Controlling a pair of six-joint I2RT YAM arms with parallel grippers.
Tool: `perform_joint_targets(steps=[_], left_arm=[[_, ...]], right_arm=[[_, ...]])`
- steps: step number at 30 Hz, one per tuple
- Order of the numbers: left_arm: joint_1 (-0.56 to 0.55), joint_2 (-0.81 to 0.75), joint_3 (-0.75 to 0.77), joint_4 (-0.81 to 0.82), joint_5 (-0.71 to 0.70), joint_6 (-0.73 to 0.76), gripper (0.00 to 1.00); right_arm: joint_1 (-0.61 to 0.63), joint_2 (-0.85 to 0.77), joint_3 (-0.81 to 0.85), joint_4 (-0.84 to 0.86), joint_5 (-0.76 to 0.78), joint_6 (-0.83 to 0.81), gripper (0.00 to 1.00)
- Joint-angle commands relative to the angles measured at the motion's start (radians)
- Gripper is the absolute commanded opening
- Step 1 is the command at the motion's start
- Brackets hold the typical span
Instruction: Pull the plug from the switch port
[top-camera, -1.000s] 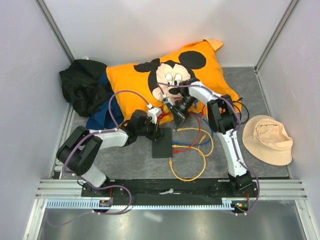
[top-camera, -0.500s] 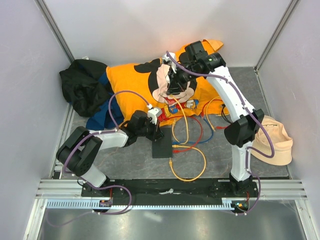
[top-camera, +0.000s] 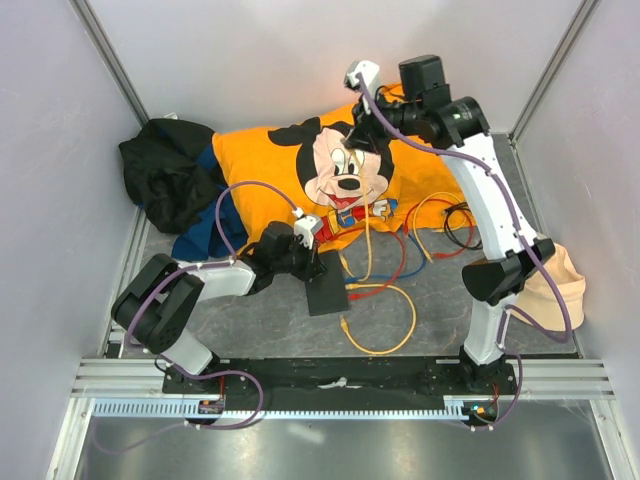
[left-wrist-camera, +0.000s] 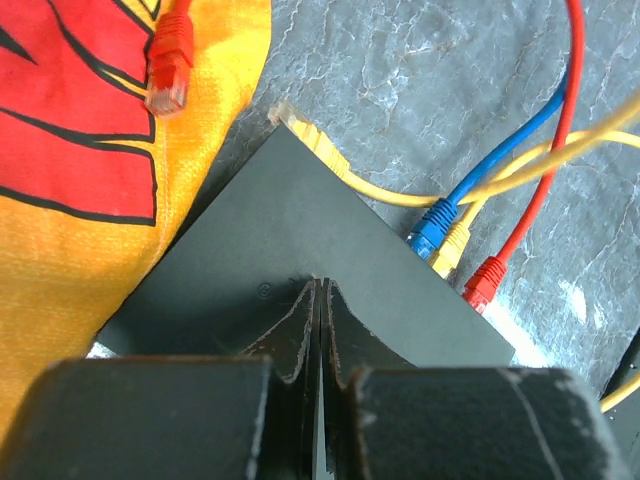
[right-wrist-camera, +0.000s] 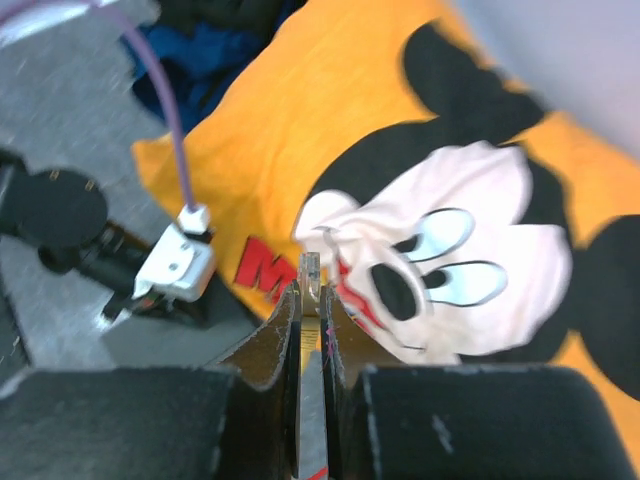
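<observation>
The switch (top-camera: 328, 296) (left-wrist-camera: 300, 230), a flat dark box, lies slightly skewed on the grey floor. My left gripper (top-camera: 314, 264) (left-wrist-camera: 321, 283) is shut, its tips resting on the switch's top. Blue (left-wrist-camera: 432, 224), yellow (left-wrist-camera: 452, 250) and red (left-wrist-camera: 485, 284) plugs sit along its socket edge. My right gripper (right-wrist-camera: 312, 288) (top-camera: 382, 110) is raised high over the Mickey pillow, shut on the plug (right-wrist-camera: 312, 268), whose clear tip and yellow boot show between the fingers. Its yellow cable (top-camera: 367, 235) hangs down towards the switch.
The orange Mickey pillow (top-camera: 350, 170) fills the back. A black cloth heap (top-camera: 165, 175) lies back left and a beige hat (top-camera: 556, 285) at the right. Loose yellow, red and blue cables (top-camera: 385, 325) spread right of the switch. A free red plug (left-wrist-camera: 168, 62) lies on the pillow.
My right arm has lifted from the switch up and back over the pillow, with the yellow plug in its fingers. The switch has turned slightly. My left gripper has stayed on it.
</observation>
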Motion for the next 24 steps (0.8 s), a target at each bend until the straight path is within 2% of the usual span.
perform_joint_targets(steps=[1, 9, 14, 17, 21, 24], left_arm=[[-0.008, 0.036, -0.049, -0.180, -0.034, 0.056, 0.02], [-0.008, 0.013, -0.067, -0.168, -0.023, 0.057, 0.02], [-0.008, 0.014, -0.067, -0.168, -0.020, 0.057, 0.02], [-0.008, 0.020, -0.064, -0.168, -0.020, 0.057, 0.02], [-0.008, 0.025, -0.061, -0.168, -0.022, 0.059, 0.02], [-0.008, 0.025, -0.061, -0.168, -0.023, 0.060, 0.02]], right_arm=[[-0.025, -0.102, 0.111, 0.279, 0.136, 0.091, 0.00], [-0.026, -0.074, 0.173, 0.314, 0.241, 0.081, 0.00], [-0.033, -0.094, 0.228, 0.388, 0.331, 0.130, 0.00], [-0.035, -0.134, 0.182, 0.444, 0.343, 0.133, 0.00], [-0.044, -0.152, 0.140, 0.446, 0.457, 0.107, 0.00], [-0.096, -0.169, 0.109, 0.446, 0.504, 0.119, 0.00]])
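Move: The right hand holds one end plug of a yellow cable high in the air. The cable's other, free plug lies about 9 cm back from it and 34 below, by the switch's far right corner; the switch's middle is 14 cm back, 4 left, and the seated red plug 17 back, 1 right, both equally low. The black cable coil lies 24 cm right, 2 back. From the left hand's tips, that free plug is about 4 cm ahead, 4 right, 2 below. Keeping the plug pinched, the right hand climbs quickly by about 20 cm and drifts some 7 cm to its right, away from the switch, while the wrist swings about 45 degrees so that the fingers, at first pointing left and down, come up to about level and turn clockwise to point farther forward. The left hand stays put, with its closed fingertips still on the switch's top. ##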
